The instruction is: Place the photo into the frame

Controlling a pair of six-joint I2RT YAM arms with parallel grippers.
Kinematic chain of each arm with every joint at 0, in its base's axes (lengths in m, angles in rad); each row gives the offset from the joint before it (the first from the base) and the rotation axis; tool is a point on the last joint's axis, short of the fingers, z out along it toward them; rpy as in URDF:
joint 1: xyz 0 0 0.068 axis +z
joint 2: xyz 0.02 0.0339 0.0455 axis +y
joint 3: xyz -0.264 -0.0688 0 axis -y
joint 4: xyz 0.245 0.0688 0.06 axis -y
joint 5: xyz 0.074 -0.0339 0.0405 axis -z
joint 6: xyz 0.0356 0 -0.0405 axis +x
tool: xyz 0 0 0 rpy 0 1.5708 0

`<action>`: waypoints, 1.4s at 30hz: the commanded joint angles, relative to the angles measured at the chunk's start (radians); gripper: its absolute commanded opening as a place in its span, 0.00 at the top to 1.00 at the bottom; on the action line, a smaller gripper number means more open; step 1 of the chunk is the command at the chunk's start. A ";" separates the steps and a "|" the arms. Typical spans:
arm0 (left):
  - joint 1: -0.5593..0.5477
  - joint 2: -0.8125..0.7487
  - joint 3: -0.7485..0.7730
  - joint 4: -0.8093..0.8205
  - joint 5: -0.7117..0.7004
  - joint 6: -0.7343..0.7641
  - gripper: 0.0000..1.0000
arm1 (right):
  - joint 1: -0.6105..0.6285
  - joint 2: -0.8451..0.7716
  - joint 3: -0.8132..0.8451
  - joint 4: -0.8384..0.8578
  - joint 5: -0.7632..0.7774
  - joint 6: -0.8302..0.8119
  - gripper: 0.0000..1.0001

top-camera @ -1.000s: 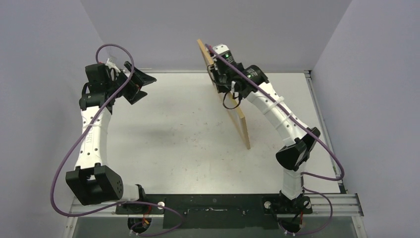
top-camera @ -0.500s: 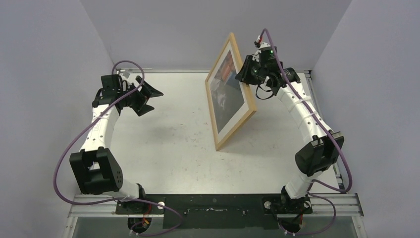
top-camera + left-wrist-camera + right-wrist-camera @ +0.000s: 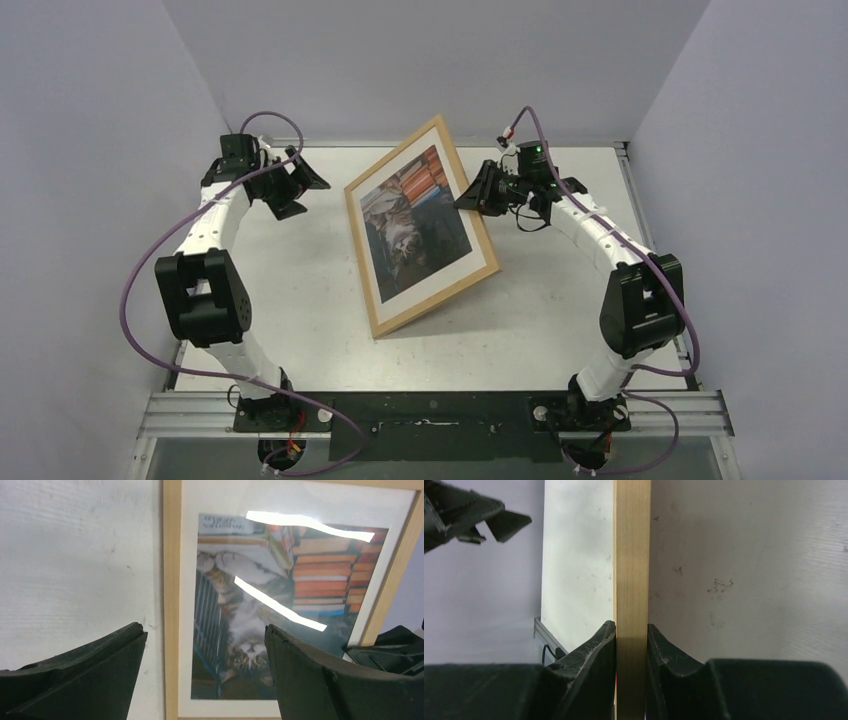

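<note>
The light-wood frame [image 3: 361,262] leans face-up in the table's middle, its near-left edge on the table and its far-right edge raised. Inside it, behind a white mat [image 3: 452,270], sits the photo [image 3: 415,225] of a tabby cat and stacked books. My right gripper [image 3: 468,200] is shut on the frame's right edge; in the right wrist view the wooden edge [image 3: 631,555] runs between the pads of that gripper [image 3: 631,627]. My left gripper [image 3: 297,195] hangs open at the far left, apart from the frame. Its wrist view shows the photo [image 3: 250,630] under glare, past the wide-apart fingers of the gripper [image 3: 203,629].
The white table [image 3: 300,290] is scuffed and closed in by grey walls on three sides. A metal rail [image 3: 640,230] runs along its right edge. My left gripper [image 3: 469,515] shows at the top left of the right wrist view.
The frame has swung from standing on edge to leaning face-up, showing the photo. My right gripper came down with it. My left arm came down too.
</note>
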 commanded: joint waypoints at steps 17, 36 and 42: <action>-0.010 0.422 0.443 0.035 -0.100 0.441 0.11 | 0.008 0.414 0.260 -0.282 -0.135 -0.469 1.00; 0.006 0.732 0.722 -0.009 0.100 0.538 0.13 | 0.011 0.524 0.423 -0.346 0.162 -0.492 0.34; 0.005 0.703 0.662 0.012 0.091 0.532 0.13 | 0.004 0.397 0.365 -0.283 0.235 -0.421 0.21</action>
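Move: The right gripper still holds the long right side of the tilted framed photo, whose middle is about 11 cm to the left, 1 cm back and 8 cm below. The bare tabletop where that middle is to rest lies some 15 cm left, 4 cm back and 17 cm below. From the empty, open left gripper, the framed photo's middle is roughly 19 cm to the right, 4 cm back and 6 cm below. Lower the right gripper about 16 cm, easing slightly back and then some 5 cm past the start forward, turning counter-clockwise and rolling its left side down to lay the held framed photo flat; open the fingers wide at the bottom. Meanwhile send the open left gripper about 15 cm forward and 12 cm down, beyond the frame's far left corner, without gripping. ##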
